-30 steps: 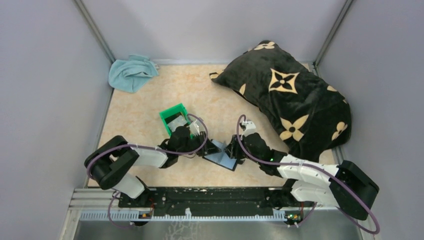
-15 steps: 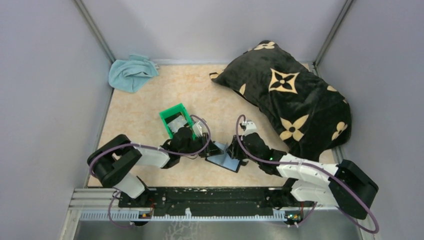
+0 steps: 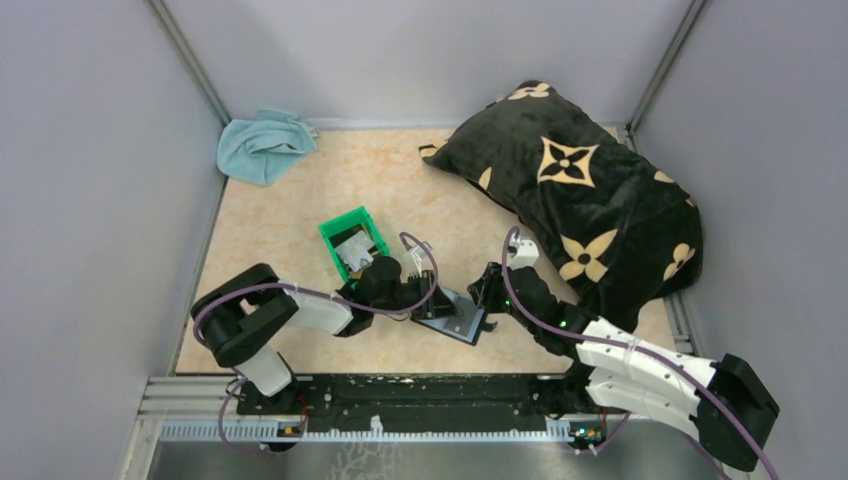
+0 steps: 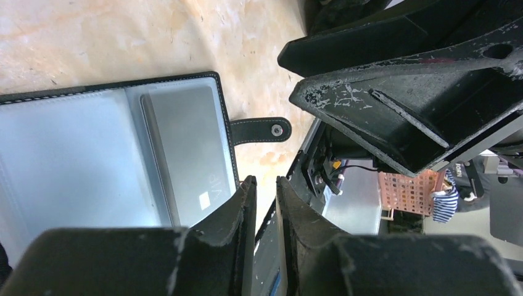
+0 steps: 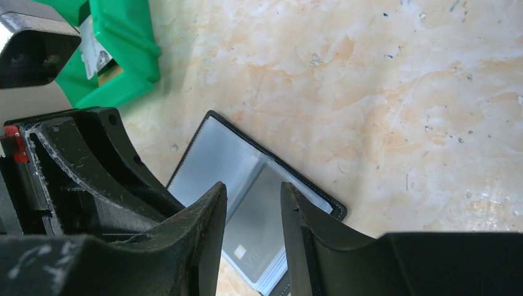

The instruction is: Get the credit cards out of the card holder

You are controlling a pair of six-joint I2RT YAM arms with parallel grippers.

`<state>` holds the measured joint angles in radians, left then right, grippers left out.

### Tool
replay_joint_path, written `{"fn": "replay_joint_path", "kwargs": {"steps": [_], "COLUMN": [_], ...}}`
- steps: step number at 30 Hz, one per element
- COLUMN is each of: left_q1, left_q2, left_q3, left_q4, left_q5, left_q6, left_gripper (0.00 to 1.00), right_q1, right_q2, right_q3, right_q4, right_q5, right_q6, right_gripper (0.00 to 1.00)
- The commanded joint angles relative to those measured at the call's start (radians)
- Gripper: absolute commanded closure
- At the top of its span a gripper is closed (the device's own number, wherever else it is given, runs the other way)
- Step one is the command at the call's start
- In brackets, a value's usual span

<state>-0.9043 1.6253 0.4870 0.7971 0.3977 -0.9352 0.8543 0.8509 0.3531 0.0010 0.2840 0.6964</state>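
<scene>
The card holder [image 3: 455,322] lies open and flat on the table between my two grippers, its black snap strap [image 4: 262,130] sticking out. One grey credit card [image 4: 188,148] marked VIP sits in a clear sleeve of the card holder [image 4: 61,154]. My left gripper [image 3: 428,301] hovers over the holder's left half. The jaws of the left gripper [image 4: 265,182] stand a narrow slit apart with nothing showing between them. My right gripper [image 5: 253,188] hovers open over that credit card [image 5: 259,234] and holds nothing. In the top view the right gripper [image 3: 483,305] is at the holder's right edge.
A green bin [image 3: 352,240] with a pale card in it stands just behind the left gripper. A large black pillow with tan flowers [image 3: 580,190] fills the back right. A light blue cloth [image 3: 262,145] lies at the back left. The table's front rail [image 3: 420,395] is close by.
The holder's leaves stood raised between the grippers and now lie flat. The right gripper has drawn back to the right; the left gripper has moved right over the holder.
</scene>
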Motion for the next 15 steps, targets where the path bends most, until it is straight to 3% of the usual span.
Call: {"fn": "replay_joint_path", "kwargs": {"steps": [1, 5, 10, 14, 15], "left_q1": [-0.01, -0.006, 0.016, 0.065, 0.075], "left_q2": [0.023, 0.001, -0.047, -0.077, -0.083], "left_q3": [0.001, -0.018, -0.014, -0.012, -0.011], "left_q4": [0.063, 0.041, -0.117, -0.253, -0.278], "left_q5": [0.015, -0.024, -0.111, -0.161, -0.171], "left_q6": [-0.015, 0.011, 0.118, 0.196, 0.216], "left_gripper": [0.76, 0.76, 0.77, 0.99, 1.0], "right_q1": [-0.01, -0.014, -0.011, -0.009, -0.009], "right_q2": [-0.018, 0.018, 0.049, 0.039, 0.045], "right_q3": [-0.007, -0.016, -0.064, -0.1, -0.101], "right_q4": [-0.026, -0.018, 0.034, 0.059, 0.058], "right_q5": [0.031, -0.031, -0.091, -0.084, -0.084], "right_q6": [0.015, 0.014, 0.042, 0.071, 0.073], "right_gripper": [0.62, 0.64, 0.77, 0.9, 0.92]}}
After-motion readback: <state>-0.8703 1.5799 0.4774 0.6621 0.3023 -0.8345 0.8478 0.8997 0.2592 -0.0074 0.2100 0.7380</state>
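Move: The right hand is over the card holder's right end: the card holder's middle lies about 5 cm to its left, 2 cm back and 7 cm below, while the closing strap is some 3 cm right and 4 cm back. The green box stands roughly 26 cm left and 13 cm ahead. From the left hand, the card holder's middle is about 1 cm ahead, 2 cm left and 5 cm below. Down by about 5 cm and back some 2 to 3 cm, the right hand sinks to the card holder's right edge with its fingers tipping down a little and closing most of the way. The left hand shuts its fingers while sliding left, forward and down, about 2 cm each way, low over the card holder away from the strap end. Fingertip contact can't be made out. ##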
